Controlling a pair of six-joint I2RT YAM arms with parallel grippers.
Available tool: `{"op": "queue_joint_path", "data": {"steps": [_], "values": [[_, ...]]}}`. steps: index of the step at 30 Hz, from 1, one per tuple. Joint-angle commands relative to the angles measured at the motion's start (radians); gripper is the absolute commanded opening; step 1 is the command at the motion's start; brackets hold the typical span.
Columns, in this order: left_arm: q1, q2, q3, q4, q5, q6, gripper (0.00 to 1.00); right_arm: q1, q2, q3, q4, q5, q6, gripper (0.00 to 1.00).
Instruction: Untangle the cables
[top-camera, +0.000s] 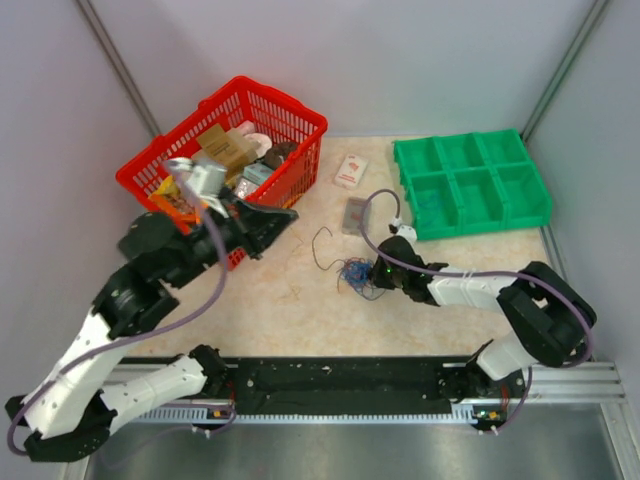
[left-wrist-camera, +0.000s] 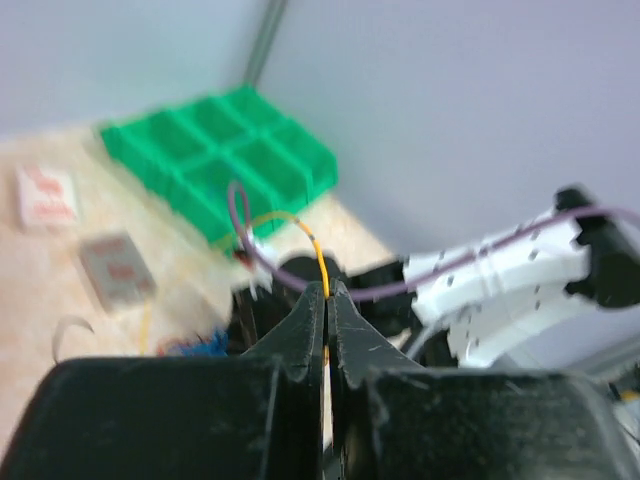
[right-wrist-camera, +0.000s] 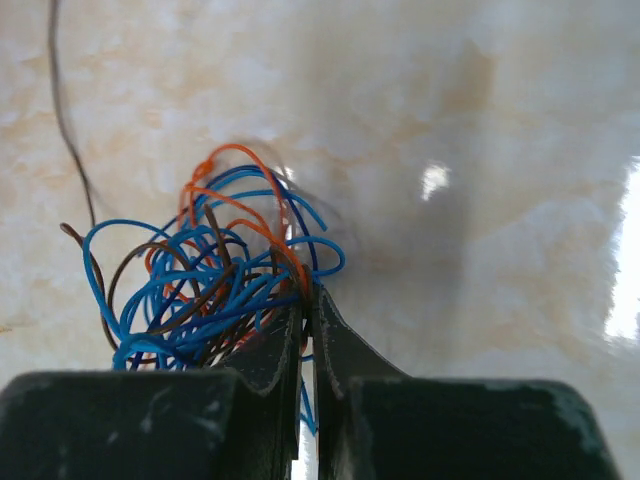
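Note:
The cables (top-camera: 352, 274) lie as a small blue, orange and dark tangle in the middle of the table. My right gripper (top-camera: 373, 272) sits low at the tangle's right side. In the right wrist view that gripper (right-wrist-camera: 308, 292) is shut on strands at the right edge of the tangle (right-wrist-camera: 200, 290). My left gripper (top-camera: 289, 214) hangs raised to the left, by the basket. In the left wrist view it (left-wrist-camera: 327, 291) is shut on one thin orange-yellow cable (left-wrist-camera: 319, 255), which arches down toward the tangle (left-wrist-camera: 196, 345). A loose dark wire (top-camera: 320, 246) curls just left of the tangle.
A red basket (top-camera: 297, 108) full of items stands at the back left, close to the left arm. A green compartment tray (top-camera: 470, 185) stands at the back right. A small white box (top-camera: 350, 172) and a grey packet (top-camera: 356, 214) lie between them.

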Motion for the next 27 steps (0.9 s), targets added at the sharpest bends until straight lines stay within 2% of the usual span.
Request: {"op": "queue_joint_path", "data": {"steps": [1, 3, 6, 7, 9, 10, 13, 16, 19, 23, 25, 27], "values": [[-0.003, -0.042, 0.163, -0.034, -0.113, 0.127, 0.0, -0.029, -0.087, -0.055, -0.082, 0.086, -0.008, 0.0], [-0.003, -0.025, 0.2, -0.04, -0.112, 0.107, 0.0, -0.031, -0.14, -0.06, -0.09, 0.049, -0.087, 0.0], [-0.003, 0.009, 0.22, -0.045, -0.107, 0.081, 0.0, -0.029, -0.225, -0.054, -0.173, 0.083, -0.166, 0.01], [-0.003, 0.016, 0.219, -0.045, -0.111, 0.066, 0.0, -0.029, -0.246, -0.04, -0.196, 0.081, -0.208, 0.05], [-0.003, 0.029, 0.202, -0.04, -0.159, 0.04, 0.0, -0.029, -0.269, 0.011, -0.286, 0.032, -0.293, 0.27], [-0.002, 0.036, 0.194, -0.037, -0.167, 0.024, 0.0, -0.031, -0.28, 0.034, -0.315, 0.008, -0.33, 0.44], [-0.002, 0.062, 0.176, -0.036, -0.171, -0.019, 0.0, -0.029, -0.344, 0.084, -0.404, -0.023, -0.399, 0.67], [-0.002, 0.084, 0.168, -0.059, -0.19, -0.072, 0.0, -0.029, -0.444, 0.135, -0.461, -0.035, -0.436, 0.73], [-0.003, 0.104, 0.162, -0.089, -0.176, -0.106, 0.0, -0.031, -0.519, 0.208, -0.49, -0.092, -0.46, 0.75], [0.0, 0.131, 0.156, -0.149, -0.135, -0.131, 0.0, -0.031, -0.572, 0.325, -0.429, -0.407, -0.609, 0.76], [0.0, 0.132, 0.142, -0.161, -0.127, -0.145, 0.0, -0.031, -0.569, 0.357, -0.374, -0.497, -0.664, 0.84], [0.0, 0.128, 0.121, -0.151, -0.054, -0.139, 0.0, -0.031, -0.55, 0.383, -0.328, -0.586, -0.712, 0.87]]}}
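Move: The right gripper is shut on the right edge of the cable tangle, whose middle lies about 4 cm to its left and some 1 cm below. The grey card box lies roughly 15 cm ahead and 4 cm left of that gripper, the green tray about 23 cm ahead and 24 cm right. From the high left gripper, shut on the yellow cable, the tangle is about 10 cm ahead, 14 cm right and 40 cm below. Lift the left gripper another 10 cm or so, drifting left, away from the tangle with the yellow cable still pinched, while the right gripper drags the tangle about 4 cm right along the table. Then open the right fingers wide, let go of the tangle and rise some 24 cm, wrist tipping up and turning counter-clockwise, as the left sinks back to its old height, a little farther forward. ##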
